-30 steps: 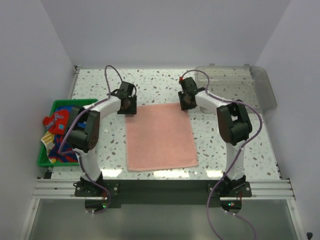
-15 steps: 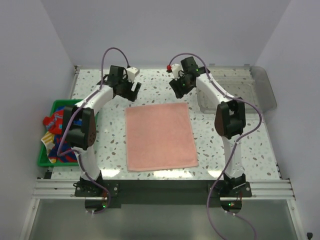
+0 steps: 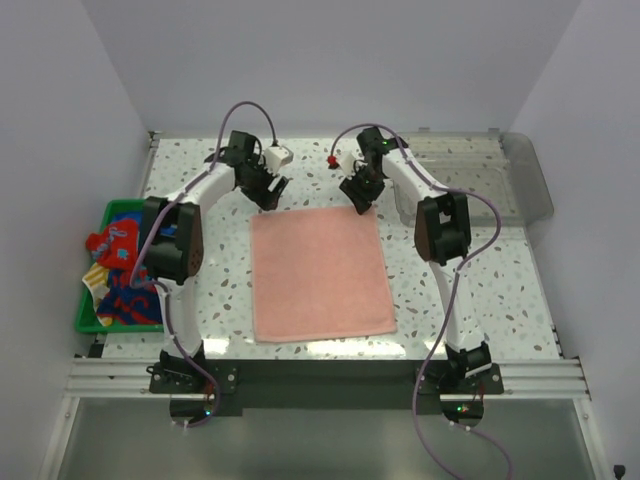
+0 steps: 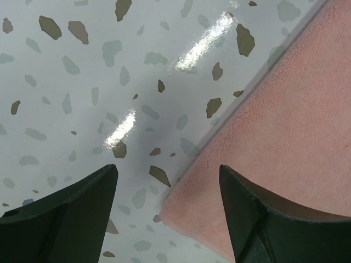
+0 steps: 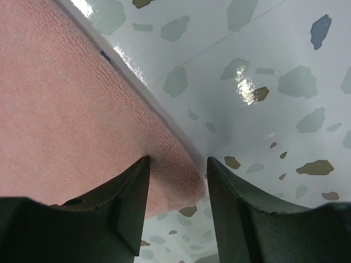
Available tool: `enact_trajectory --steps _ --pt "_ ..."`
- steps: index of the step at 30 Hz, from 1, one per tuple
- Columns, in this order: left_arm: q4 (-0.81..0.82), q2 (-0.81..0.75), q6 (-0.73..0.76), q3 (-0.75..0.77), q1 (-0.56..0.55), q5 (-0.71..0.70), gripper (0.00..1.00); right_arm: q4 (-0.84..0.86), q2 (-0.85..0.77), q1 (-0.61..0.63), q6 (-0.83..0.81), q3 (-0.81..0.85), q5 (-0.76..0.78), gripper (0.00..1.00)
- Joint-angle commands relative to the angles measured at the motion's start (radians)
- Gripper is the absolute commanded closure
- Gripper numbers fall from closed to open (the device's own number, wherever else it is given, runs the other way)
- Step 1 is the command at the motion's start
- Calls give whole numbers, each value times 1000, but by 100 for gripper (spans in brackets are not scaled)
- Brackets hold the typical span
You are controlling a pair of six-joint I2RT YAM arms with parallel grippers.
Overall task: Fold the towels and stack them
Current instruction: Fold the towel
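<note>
A salmon pink towel (image 3: 320,272) lies flat in the middle of the table. My left gripper (image 3: 268,192) hovers at its far left corner, and in the left wrist view this gripper (image 4: 167,170) is open, with the towel's corner (image 4: 181,211) between the spread fingers. My right gripper (image 3: 362,197) is at the far right corner. In the right wrist view it (image 5: 178,160) is open too, straddling the pink towel's corner (image 5: 184,181); one finger (image 5: 129,192) rests over the cloth, the other over bare table. More towels (image 3: 118,285), red-patterned, blue and yellowish striped, are heaped in a green basket.
The green basket (image 3: 112,210) stands at the table's left edge. A clear plastic tray (image 3: 500,175) stands at the back right, close behind the right arm. White walls close in the table on three sides.
Both grippers left the towel's far corners, pulled back toward the rear wall with wider jaws, then came back over the same corners. The pink towel has stayed flat.
</note>
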Motion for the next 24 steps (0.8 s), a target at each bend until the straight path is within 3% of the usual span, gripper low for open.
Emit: enact_trajectory --steps 1,7,13,19,24 --pt "-39 29 52 55 4 57 20 -34 9 -3 -52 59 -10 51" --pt "-76 63 72 56 4 51 21 -64 44 -3 -54 66 -41 52" --pt "-102 94 83 62 7 51 27 -96 63 -1 -56 62 -36 70" --pt "-146 108 94 68 20 48 41 -103 60 -3 -56 42 -30 88" --pt "-195 120 103 59 23 42 43 -93 52 -3 -52 30 -27 91"
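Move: The folded towel's far left corner lies about 3 cm back, 4 cm left and 5 cm below the left hand, with the far edge running beneath its open fingers. From the right hand, the towel's far right corner is some 3 cm to the right, 1 cm back and 1 cm below. The green basket is about 30 cm left and 16 cm back of the left hand; the clear bin is roughly 24 cm right and 9 cm ahead of the right hand. The left hand sinks about 4 cm and draws back roughly 2.5 cm onto the towel's far edge near its left corner, tipping some 10 degrees farther downward while its fingers partly close astride the edge, the inner tip coming down onto the cloth. The right hand, already low with its inner fingertip on the towel, settles slightly and eases back nearly 1 cm as its fingers close from half open and pinch the far edge beside the right corner. ##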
